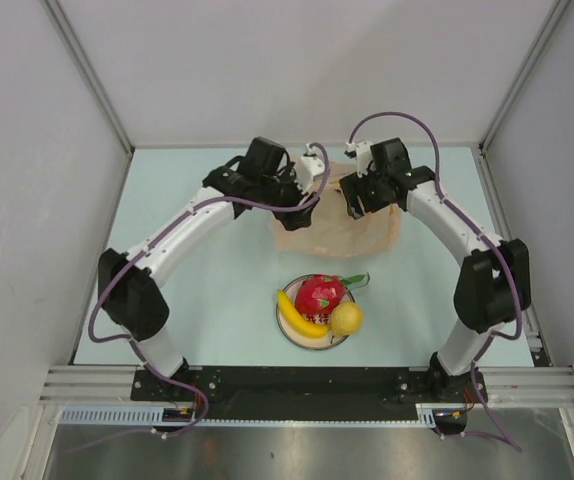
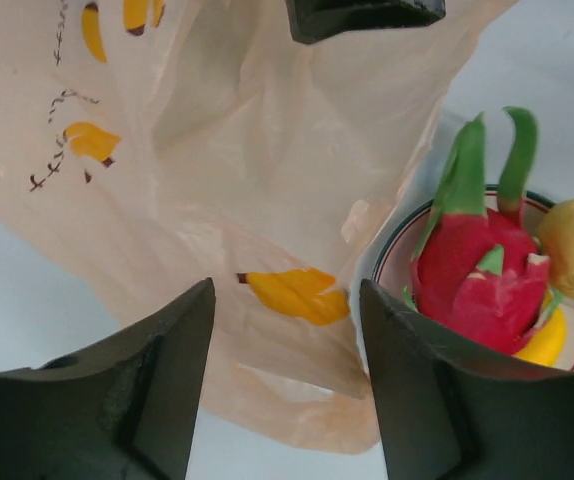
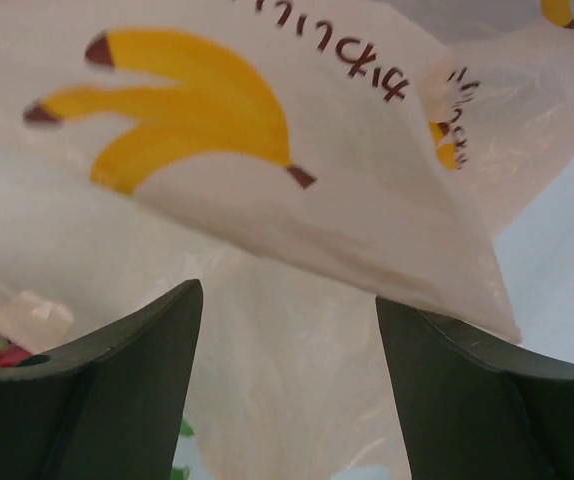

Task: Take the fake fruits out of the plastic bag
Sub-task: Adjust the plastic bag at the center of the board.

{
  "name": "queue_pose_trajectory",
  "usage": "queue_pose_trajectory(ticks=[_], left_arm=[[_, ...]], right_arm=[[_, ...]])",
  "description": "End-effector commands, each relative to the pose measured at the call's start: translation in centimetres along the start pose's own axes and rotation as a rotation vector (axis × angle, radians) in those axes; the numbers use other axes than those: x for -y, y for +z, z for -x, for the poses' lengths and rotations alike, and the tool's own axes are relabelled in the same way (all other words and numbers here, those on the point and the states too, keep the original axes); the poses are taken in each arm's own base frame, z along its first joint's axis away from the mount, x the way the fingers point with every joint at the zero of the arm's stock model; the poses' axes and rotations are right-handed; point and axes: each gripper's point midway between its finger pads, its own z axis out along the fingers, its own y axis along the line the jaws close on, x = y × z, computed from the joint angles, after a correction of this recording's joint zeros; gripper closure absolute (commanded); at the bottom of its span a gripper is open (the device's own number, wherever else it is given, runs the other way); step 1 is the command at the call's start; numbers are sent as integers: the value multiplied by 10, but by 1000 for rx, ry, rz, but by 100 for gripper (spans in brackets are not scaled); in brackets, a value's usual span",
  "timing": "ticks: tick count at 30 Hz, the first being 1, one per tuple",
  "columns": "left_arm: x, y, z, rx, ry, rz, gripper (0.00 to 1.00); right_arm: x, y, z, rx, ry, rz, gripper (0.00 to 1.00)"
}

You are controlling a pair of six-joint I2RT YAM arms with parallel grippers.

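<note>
The plastic bag (image 1: pixel 342 228), pale orange with printed bananas, lies crumpled on the table behind the plate. A red dragon fruit (image 1: pixel 319 293), a yellow banana (image 1: pixel 300 318) and a lemon (image 1: pixel 346 318) rest on the white plate (image 1: pixel 285 322), outside the bag. My left gripper (image 1: pixel 302 200) hovers at the bag's left edge. In its wrist view it is open (image 2: pixel 286 290), with bag film (image 2: pixel 267 180) beyond the tips and the dragon fruit (image 2: pixel 477 285) to the right. My right gripper (image 1: pixel 357 205) stands over the bag's top, open (image 3: pixel 288 293) and facing the bag (image 3: pixel 297 200).
Grey walls close in the pale green table (image 1: pixel 197 300) on the left, back and right. The two arm bases sit on the black rail (image 1: pixel 297 382) at the near edge. The plate (image 2: pixel 392 262) lies just in front of the bag.
</note>
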Motion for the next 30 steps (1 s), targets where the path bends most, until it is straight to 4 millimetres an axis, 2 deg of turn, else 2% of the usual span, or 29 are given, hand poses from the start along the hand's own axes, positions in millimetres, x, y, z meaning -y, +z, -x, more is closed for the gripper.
queue_pose_trajectory(ticks=[1, 2, 3, 4, 5, 6, 7, 10, 12, 13, 14, 15, 16, 17, 18, 19, 21, 22, 24, 25, 27, 30], left_arm=[[-35, 1, 7, -50, 68, 218, 46], [-43, 9, -3, -94, 57, 249, 75], [-46, 12, -7, -119, 44, 255, 93], [-50, 9, 8, -100, 39, 268, 100], [-48, 9, 4, -131, 21, 252, 100], [-42, 14, 9, -119, 9, 197, 100], [-40, 7, 26, -77, 15, 184, 100], [-28, -5, 71, 84, 47, 129, 100], [-21, -16, 96, 161, 45, 109, 100], [-18, -31, 117, 215, 62, 105, 100], [-14, -38, 127, 245, 74, 90, 100], [-5, -45, 136, 280, 94, 49, 100], [2, -59, 149, 331, 124, 36, 100], [5, -64, 153, 352, 136, 27, 100], [8, -66, 155, 365, 136, 19, 100], [8, -66, 155, 369, 130, 19, 100], [7, -59, 148, 343, 114, 15, 100], [6, -53, 139, 316, 102, 14, 100], [3, -46, 134, 301, 96, 19, 100], [2, -44, 133, 299, 91, 18, 100], [0, -39, 133, 298, 82, 16, 100], [-4, -33, 134, 295, 67, 23, 100]], right_arm=[[7, 13, 43, 108, 14, 5, 26], [11, 19, 44, 112, 21, -8, 26], [14, 29, 37, 94, 26, -15, 26], [20, 35, 35, 87, 29, -33, 26], [30, 40, 35, 88, 36, -76, 26], [43, 50, 27, 65, 54, -108, 26], [53, 54, 26, 62, 60, -140, 27], [102, 57, 30, 81, 74, -317, 27], [119, 50, 37, 99, 65, -356, 27], [122, 44, 44, 121, 60, -359, 26], [122, 39, 50, 139, 56, -348, 26], [122, 33, 55, 157, 56, -331, 26], [110, 18, 68, 204, 45, -274, 26], [103, 11, 72, 224, 36, -242, 26], [94, 1, 77, 248, 38, -217, 26], [73, -12, 82, 274, 16, -142, 26], [47, -22, 80, 288, -23, -62, 28], [26, -24, 80, 299, -67, -1, 30], [8, -21, 64, 275, -99, 48, 41], [2, -16, 58, 256, -100, 60, 42], [3, -1, 41, 190, -66, 70, 48], [0, 10, 26, 136, -64, 109, 60]])
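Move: Just ahead of the left hand, about 2 cm farther out and 3 cm below, stands the near-left edge of the plastic bag's mouth. The dragon fruit on the plate is roughly 14 cm back, 2 cm right and 18 cm below; the yellow fruit is some 19 cm back, 7 cm right and equally low. From the right hand, the bag's far-right edge is about 4 cm ahead, 2 cm right and 1 cm lower. Dipping about 3 cm onto the bag's near-left edge, the left hand shuts and pinches the plastic, then hoists it some 15 cm while drifting right and rolling back. The right hand, still open, reaches forward, down and rightward about 9 cm out at the bag, then draws back, left and up, ending higher with its fingers half closed around the far edge, not yet gripping. ##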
